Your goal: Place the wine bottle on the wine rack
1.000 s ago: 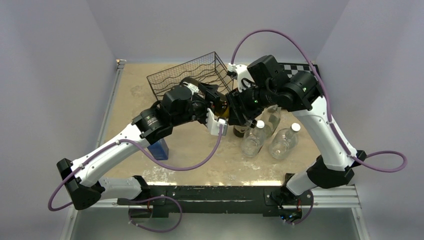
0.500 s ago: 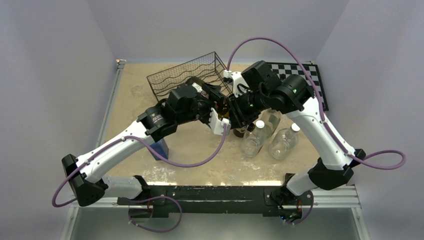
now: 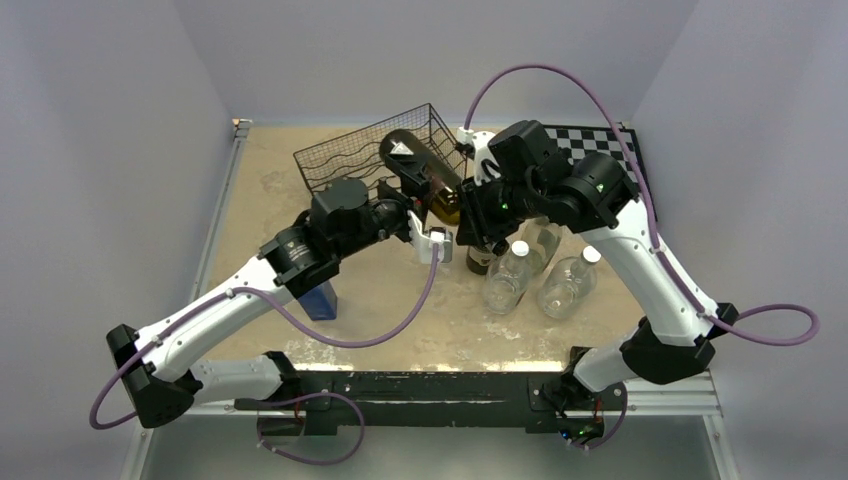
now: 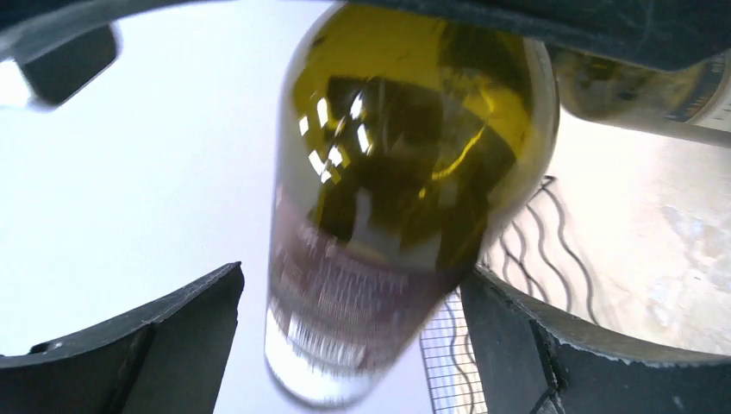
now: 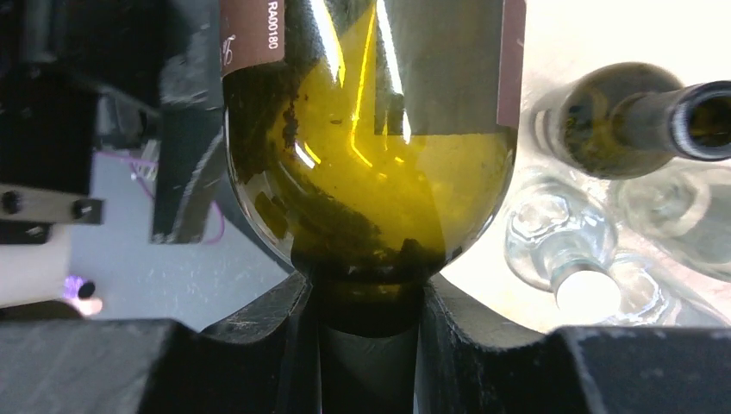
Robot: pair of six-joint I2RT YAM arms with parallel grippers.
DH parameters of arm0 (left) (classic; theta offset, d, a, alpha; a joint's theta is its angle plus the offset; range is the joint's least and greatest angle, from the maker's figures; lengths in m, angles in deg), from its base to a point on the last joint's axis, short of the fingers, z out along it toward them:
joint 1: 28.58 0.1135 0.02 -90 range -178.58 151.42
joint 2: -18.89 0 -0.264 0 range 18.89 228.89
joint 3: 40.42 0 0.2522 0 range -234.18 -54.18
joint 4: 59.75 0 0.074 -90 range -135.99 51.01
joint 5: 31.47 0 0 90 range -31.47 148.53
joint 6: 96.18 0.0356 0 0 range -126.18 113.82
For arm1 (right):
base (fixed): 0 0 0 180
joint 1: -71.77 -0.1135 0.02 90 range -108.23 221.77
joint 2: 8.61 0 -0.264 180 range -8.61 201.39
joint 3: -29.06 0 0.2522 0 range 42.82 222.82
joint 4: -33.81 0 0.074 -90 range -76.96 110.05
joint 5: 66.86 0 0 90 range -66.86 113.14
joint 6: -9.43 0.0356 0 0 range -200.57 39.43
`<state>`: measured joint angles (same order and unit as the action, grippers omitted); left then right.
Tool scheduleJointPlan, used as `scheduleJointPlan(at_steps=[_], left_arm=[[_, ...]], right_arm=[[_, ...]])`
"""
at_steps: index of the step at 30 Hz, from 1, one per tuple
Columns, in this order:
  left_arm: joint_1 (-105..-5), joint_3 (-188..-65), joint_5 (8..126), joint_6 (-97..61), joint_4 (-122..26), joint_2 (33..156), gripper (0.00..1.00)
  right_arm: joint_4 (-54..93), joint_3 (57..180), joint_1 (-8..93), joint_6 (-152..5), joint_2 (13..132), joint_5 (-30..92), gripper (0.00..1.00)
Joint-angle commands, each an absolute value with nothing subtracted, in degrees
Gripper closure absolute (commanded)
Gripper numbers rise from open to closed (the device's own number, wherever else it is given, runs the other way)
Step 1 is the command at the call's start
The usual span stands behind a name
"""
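Observation:
The olive-green wine bottle (image 3: 408, 158) with a dark red label is held off the table, its base tilted up over the right end of the black wire wine rack (image 3: 345, 158). My right gripper (image 3: 462, 208) is shut on its neck; in the right wrist view both fingers (image 5: 276, 336) clamp the neck just below the bottle's shoulder (image 5: 371, 172). My left gripper (image 3: 408, 200) is open beside the bottle's body. In the left wrist view the blurred bottle (image 4: 388, 190) hangs between spread fingers (image 4: 172, 336), and the rack's mesh (image 4: 534, 250) shows behind it.
A dark open bottle (image 3: 480, 258) and three clear bottles (image 3: 507, 275) stand right of centre, just below my right gripper. A blue box (image 3: 320, 298) sits beside my left forearm. A chessboard (image 3: 600, 140) lies at the back right.
My left gripper has opened, let go of the bottle and drawn back a little. My right gripper has closed on the neck, and the bottle's base has swung up toward the rack.

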<state>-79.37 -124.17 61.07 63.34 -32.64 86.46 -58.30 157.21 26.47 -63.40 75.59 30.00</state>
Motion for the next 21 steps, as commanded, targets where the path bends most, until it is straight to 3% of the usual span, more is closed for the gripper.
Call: scheduleJointPlan(at_steps=[1,6,10,21], left_arm=[[-79.38,-121.62,56.64,61.28,-42.75,81.27,0.01],[-79.39,-119.38,51.77,56.92,-47.07,78.03,0.01],[-79.33,-122.36,47.48,46.22,-47.71,75.46,0.01],[-79.18,-139.43,27.63,15.17,-25.37,72.97,0.01]], right_arm=[[-47.83,162.73,26.86,-60.45,73.35,23.82,1.0],[-44.35,162.91,26.78,-60.77,75.52,24.57,1.0],[-36.66,152.53,24.17,-63.37,73.36,24.83,1.0],[-22.32,130.48,15.44,-62.52,74.68,22.31,1.0]])
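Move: The right hand already grips the wine bottle's neck; the wine rack lies about 31 cm ahead of it, 16 cm left and 28 cm below. The standing wine bottle is some 11 cm ahead, 4 cm right and 19 cm below that hand, the nearest white-capped glass bottle 2 cm ahead, 8 cm right and 24 cm below. From the open left hand the rack is roughly 22 cm ahead, 10 cm left and 31 cm down. Open left hand clears up-left; right, still pinching the neck, lifts slightly, then sinks about 13 cm and left. ##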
